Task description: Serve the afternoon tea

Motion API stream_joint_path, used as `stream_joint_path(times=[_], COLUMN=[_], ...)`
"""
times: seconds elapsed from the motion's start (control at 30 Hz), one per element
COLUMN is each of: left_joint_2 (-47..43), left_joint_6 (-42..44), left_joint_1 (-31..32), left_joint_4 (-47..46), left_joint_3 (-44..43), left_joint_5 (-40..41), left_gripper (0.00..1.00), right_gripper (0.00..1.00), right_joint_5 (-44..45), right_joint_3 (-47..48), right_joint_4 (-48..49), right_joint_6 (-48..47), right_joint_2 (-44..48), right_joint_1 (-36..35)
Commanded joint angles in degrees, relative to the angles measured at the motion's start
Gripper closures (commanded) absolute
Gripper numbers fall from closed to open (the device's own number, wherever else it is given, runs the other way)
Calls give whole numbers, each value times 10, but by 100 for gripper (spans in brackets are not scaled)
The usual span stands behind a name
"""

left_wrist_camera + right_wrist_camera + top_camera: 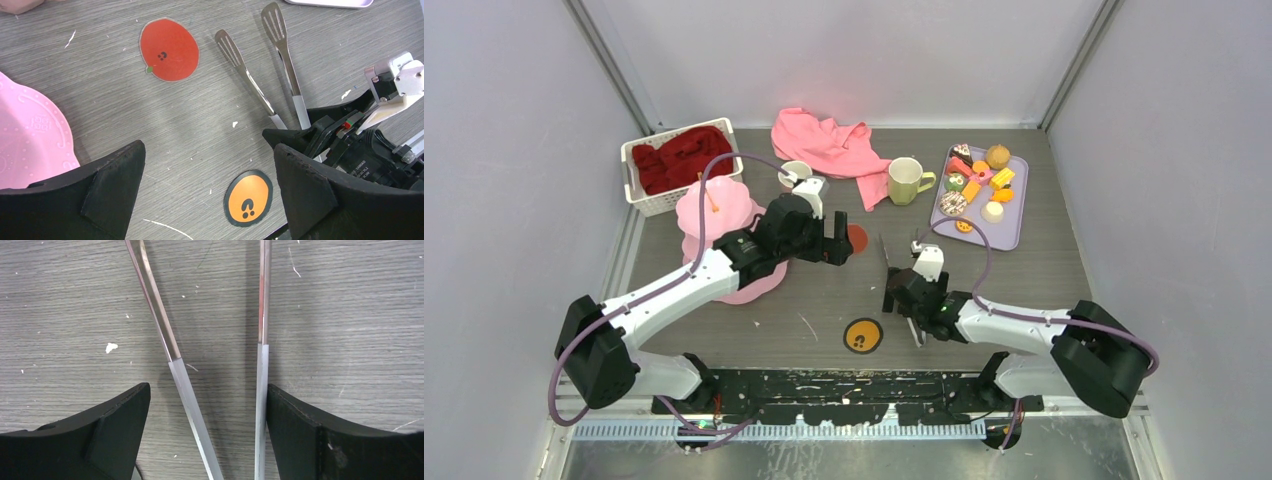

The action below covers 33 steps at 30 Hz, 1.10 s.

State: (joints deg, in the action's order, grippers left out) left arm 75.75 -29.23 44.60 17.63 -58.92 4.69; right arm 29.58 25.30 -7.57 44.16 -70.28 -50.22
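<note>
The pink three-tier cake stand [714,212] stands at the left, its edge showing in the left wrist view [30,140]. Behind it sit a pale pink mug [795,171] and a yellow-green mug [905,181]. Toy pastries and fruits [976,180] fill a lavender tray [1009,225]. My left gripper [834,246] [207,150] hangs open and empty over bare table. My right gripper [900,290] [207,387] is open and straddles the handles of metal tongs [885,258] [165,330] lying on the table. One handle touches the right finger [300,425]; the other stands apart from the left finger.
A pink cloth [824,145] lies at the back. A white basket with red cloth [676,163] stands at the back left. A red sticker [169,49] and an orange sticker [248,198] lie flat on the table. Grey walls enclose three sides.
</note>
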Motion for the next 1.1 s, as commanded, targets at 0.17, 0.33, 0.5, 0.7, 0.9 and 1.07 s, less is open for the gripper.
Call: stream_joint_path(times=[0.17, 0.33, 0.5, 0.7, 0.9, 1.07], left_joint_2=[-10, -10, -10, -4, -9, -9], left_joint_6=[12, 11, 11, 9, 9, 8], left_joint_1=[-1, -1, -1, -1, -1, -1], left_joint_4=[-8, -8, -11, -14, -13, -14], left_joint_3=[-23, -24, -24, -28, -21, -20], left_joint_5=[0, -3, -3, -10, -6, -3], left_gripper=[1, 1, 1, 1, 1, 1], right_gripper=[16, 15, 15, 21, 43, 75], right_joint_5=[58, 79, 89, 91, 84, 79], right_joint_3=[28, 42, 36, 42, 35, 46], right_joint_4=[-82, -111, -117, -112, -94, -93], right_joint_6=[61, 80, 101, 99, 91, 52], right_joint_2=[-50, -75, -77, -102, -109, -98], right_joint_1=[-25, -32, -31, -32, -37, -38])
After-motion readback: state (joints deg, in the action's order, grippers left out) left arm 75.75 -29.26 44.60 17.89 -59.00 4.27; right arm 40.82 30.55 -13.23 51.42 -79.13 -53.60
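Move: The two fork handles lie between the right gripper's open fingers, their middles about 2 cm back and 2 cm below: the left one in line with the hand, the right one some 3 cm to the right, beside the right finger. The orange disc is roughly 10 cm left and 10 cm back of this hand, the red disc 11 cm left and 9 cm ahead. From the left gripper the left handle lies about 15 cm right, 8 cm back and 16 cm below. Keep the right gripper low over the fork handles and shift it about 1.5 cm to its right, sinking slightly, while turning some 8 degrees clockwise and tipping its left side down. Then ease forward a little with a slight return left, and shut the fingers to under half their opening, so the left finger meets the left handle and squeezes it towards the right one, which the right finger keeps touching. ##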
